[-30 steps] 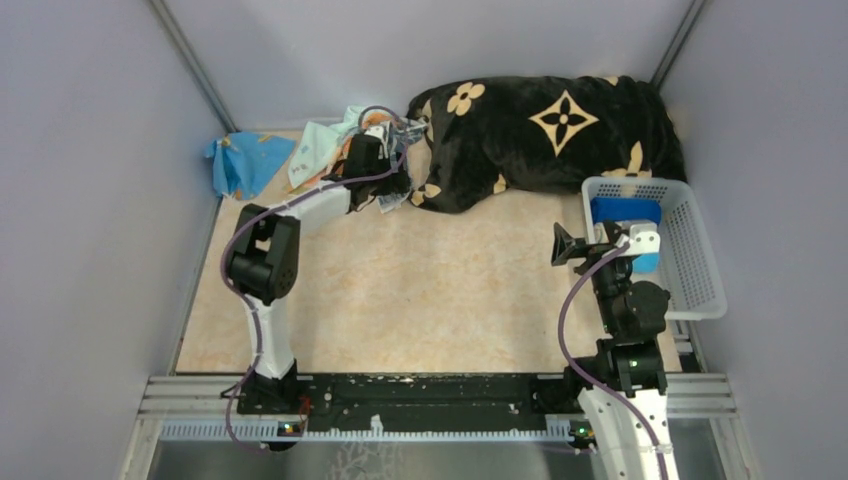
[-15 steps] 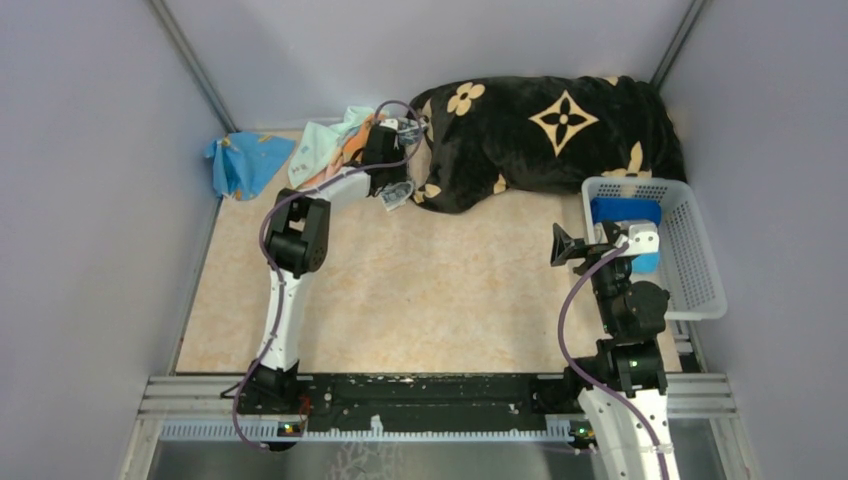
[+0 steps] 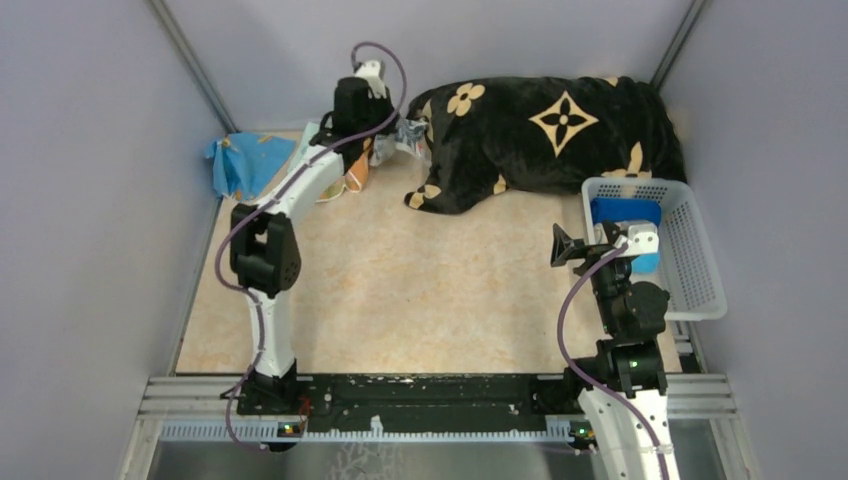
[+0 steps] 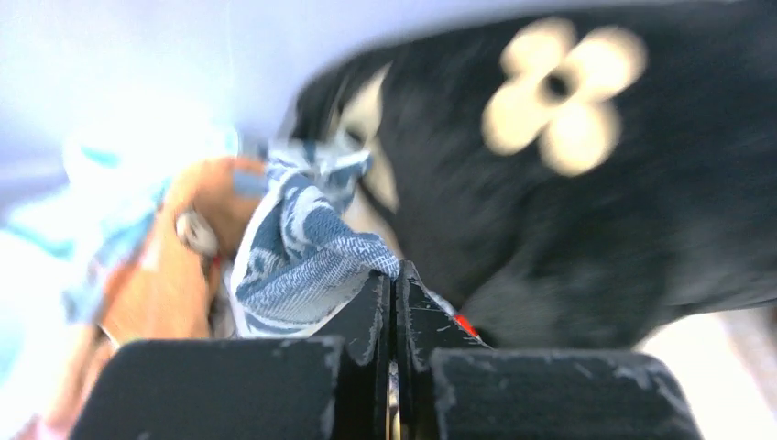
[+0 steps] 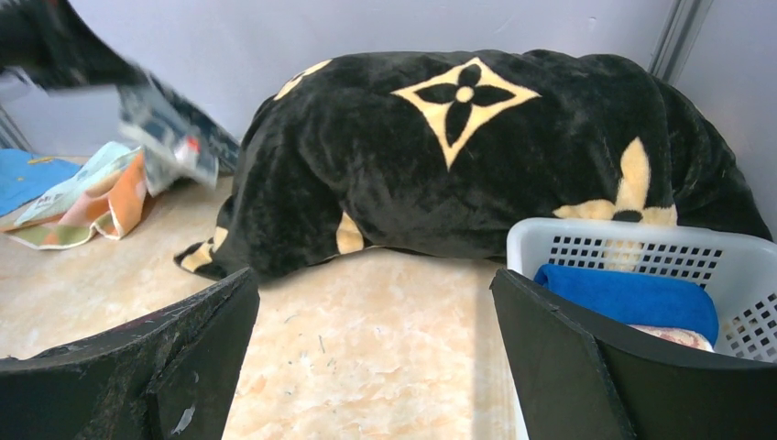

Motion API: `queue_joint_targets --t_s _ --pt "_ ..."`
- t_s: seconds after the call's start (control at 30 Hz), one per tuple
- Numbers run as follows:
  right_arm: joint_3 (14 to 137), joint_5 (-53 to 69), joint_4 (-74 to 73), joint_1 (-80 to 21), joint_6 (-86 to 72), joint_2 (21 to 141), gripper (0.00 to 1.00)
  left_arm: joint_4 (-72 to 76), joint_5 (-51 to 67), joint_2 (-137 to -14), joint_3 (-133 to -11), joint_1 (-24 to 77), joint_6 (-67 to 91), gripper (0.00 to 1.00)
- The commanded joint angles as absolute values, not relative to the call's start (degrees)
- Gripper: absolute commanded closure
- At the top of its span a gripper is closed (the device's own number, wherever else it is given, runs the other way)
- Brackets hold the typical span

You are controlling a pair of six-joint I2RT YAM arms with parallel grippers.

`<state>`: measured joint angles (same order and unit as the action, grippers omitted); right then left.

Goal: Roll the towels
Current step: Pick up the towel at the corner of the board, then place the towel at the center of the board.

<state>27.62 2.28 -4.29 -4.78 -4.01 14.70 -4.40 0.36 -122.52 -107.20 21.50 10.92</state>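
My left gripper (image 4: pixel 394 275) is shut on a corner of the grey-blue patterned towel (image 4: pixel 293 247), which bunches up just left of the jaws. In the top view the left gripper (image 3: pixel 390 132) is raised at the back of the table, and the towel (image 3: pixel 412 130) hangs beside the black blanket (image 3: pixel 540 140). An orange towel (image 3: pixel 355 178) and a mint towel (image 3: pixel 308 150) lie under the arm. My right gripper (image 5: pixel 376 339) stands open over bare table, nothing between its fingers.
A white basket (image 3: pixel 700 290) at the right holds a rolled blue towel (image 3: pixel 625 210). A blue cloth (image 3: pixel 240 160) lies in the back left corner. The black blanket (image 5: pixel 458 165) fills the back right. Walls close in on three sides.
The left gripper has closed on the grey-blue towel and lifted it up and toward the back wall. The right arm has not moved.
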Motion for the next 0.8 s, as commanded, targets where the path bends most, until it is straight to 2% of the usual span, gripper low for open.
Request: queue_joint_targets --t_s 0.0,0.17,0.4,0.67,0.77 --pt "27.9 2.9 -2.5 -5.4 -3.4 14.4 0.01 3.8 6.4 -111.0 -110.6 21.4 8.8 1.00" --pt "27.9 3.0 -2.4 -5.4 -3.4 13.5 0.01 2.8 7.0 -102.1 -112.0 21.3 7.8 1.00" --pt "28.0 3.5 -2.3 -5.4 -3.7 12.1 0.01 0.8 6.1 -90.7 -106.3 21.4 5.4 1.00" --pt "27.9 3.9 -1.8 -5.7 -4.1 11.2 0.01 -6.5 20.9 -75.4 -94.4 22.5 11.2 1.00" --pt "27.8 4.6 -1.3 -5.8 -4.5 10.9 0.01 -8.2 25.4 -69.6 -87.9 25.2 14.5 0.96"
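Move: The left gripper already holds the blue-and-white towel, raised some 18 cm above the table; the open middle of the table, where it can be laid, is about 36 cm back, 7 cm right and 18 cm below. The orange towel lies roughly 8 cm back, 9 cm left and 16 cm below, and the dark blanket's middle 35 cm right, 3 cm back and 10 cm lower. From the right hand, that open middle is about 33 cm left, 1 cm back and 27 cm down. Keep the left fingers shut on the blue-and-white towel and swing it steeply up, about 34 cm, tipping the fingertips upward. Draw back as you rise and go on drawing back, some 22 cm in all, away from the blanket and over the open table, easing the tilt slightly, turning clockwise and sinking a few centimetres at the end. ##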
